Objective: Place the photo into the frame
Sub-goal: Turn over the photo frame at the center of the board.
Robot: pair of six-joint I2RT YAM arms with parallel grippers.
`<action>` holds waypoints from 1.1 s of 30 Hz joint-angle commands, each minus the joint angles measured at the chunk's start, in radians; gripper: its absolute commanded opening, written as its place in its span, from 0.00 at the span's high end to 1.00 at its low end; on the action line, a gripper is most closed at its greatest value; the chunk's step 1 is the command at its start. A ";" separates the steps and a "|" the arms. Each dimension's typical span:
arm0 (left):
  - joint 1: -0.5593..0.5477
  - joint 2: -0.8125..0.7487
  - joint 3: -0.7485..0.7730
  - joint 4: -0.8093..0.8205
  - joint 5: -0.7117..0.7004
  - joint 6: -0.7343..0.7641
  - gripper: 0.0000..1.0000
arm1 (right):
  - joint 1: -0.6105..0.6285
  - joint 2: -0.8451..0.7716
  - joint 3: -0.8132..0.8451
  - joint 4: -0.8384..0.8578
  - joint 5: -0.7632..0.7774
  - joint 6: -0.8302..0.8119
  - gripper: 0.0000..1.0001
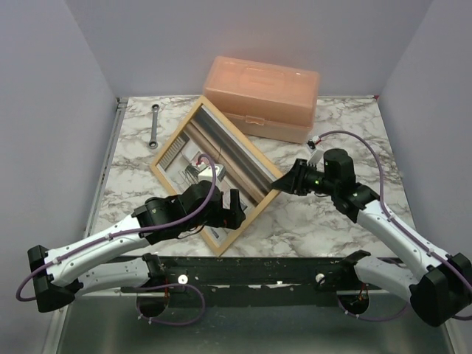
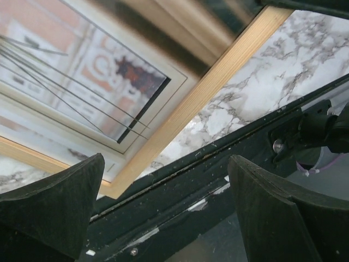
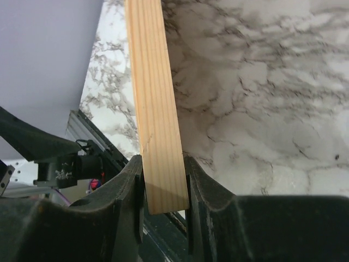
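Note:
The frame [image 1: 177,133], thin light wood, is held diagonally above the marble table in the top view. Inside its moulding shows the photo [image 1: 188,158], a pale print with thin dark stems [image 2: 71,71]. My right gripper [image 1: 284,182] is at the frame's right corner. In the right wrist view its jaws [image 3: 162,164] press both sides of the wooden strip [image 3: 155,109]. My left gripper [image 1: 234,209] hangs over the frame's near corner, open wide [image 2: 166,164], nothing between its fingers. The moulding [image 2: 218,82] runs ahead of it.
A peach plastic box [image 1: 262,96] stands behind the frame, close to its far corner. A metal wrench [image 1: 154,127] lies at the back left. A black rail [image 1: 258,269] runs along the table's near edge. Lilac walls close in on the left, right and back.

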State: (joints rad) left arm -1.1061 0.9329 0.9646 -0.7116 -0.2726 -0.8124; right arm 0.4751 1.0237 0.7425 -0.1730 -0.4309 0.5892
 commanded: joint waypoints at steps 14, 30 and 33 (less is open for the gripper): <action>0.177 0.101 -0.252 0.155 0.271 -0.148 0.02 | -0.047 0.246 -0.177 -0.070 0.296 -0.026 0.95; 0.241 0.059 -0.332 0.109 0.247 -0.176 0.02 | -0.050 0.429 -0.120 -0.083 0.375 -0.015 0.50; 0.249 0.029 -0.339 0.038 0.193 -0.187 0.02 | -0.050 0.454 -0.102 -0.098 0.363 -0.022 0.34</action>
State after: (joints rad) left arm -0.8703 1.0100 0.6411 -0.5819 -0.0223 -0.9752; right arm 0.4332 1.4246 0.6357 -0.1249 -0.3176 0.7139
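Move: The right hand grips the photo frame by its right-hand corner; the board spot for that corner lies about 18 cm below, 1 cm ahead and 2 cm right. The slanting frame's middle is 5 cm ahead, 19 cm left and 8 cm lower. From the open left hand that middle is some 14 cm ahead, 6 cm left and 9 cm below; the pink box is about 43 cm ahead and 9 cm right, the wrench 40 cm ahead and 30 cm left. Straight down, about 16 cm, the right hand lowers the held frame corner to the marble, its fingers tipping to point some 25 degrees more steeply and, towards the end, parting around the corner. The left hand, wide open, sinks alongside by about 13 cm over the near part of the frame, easing a few centimetres left as it levels off and tipping further down; no touch on the frame can be seen. ##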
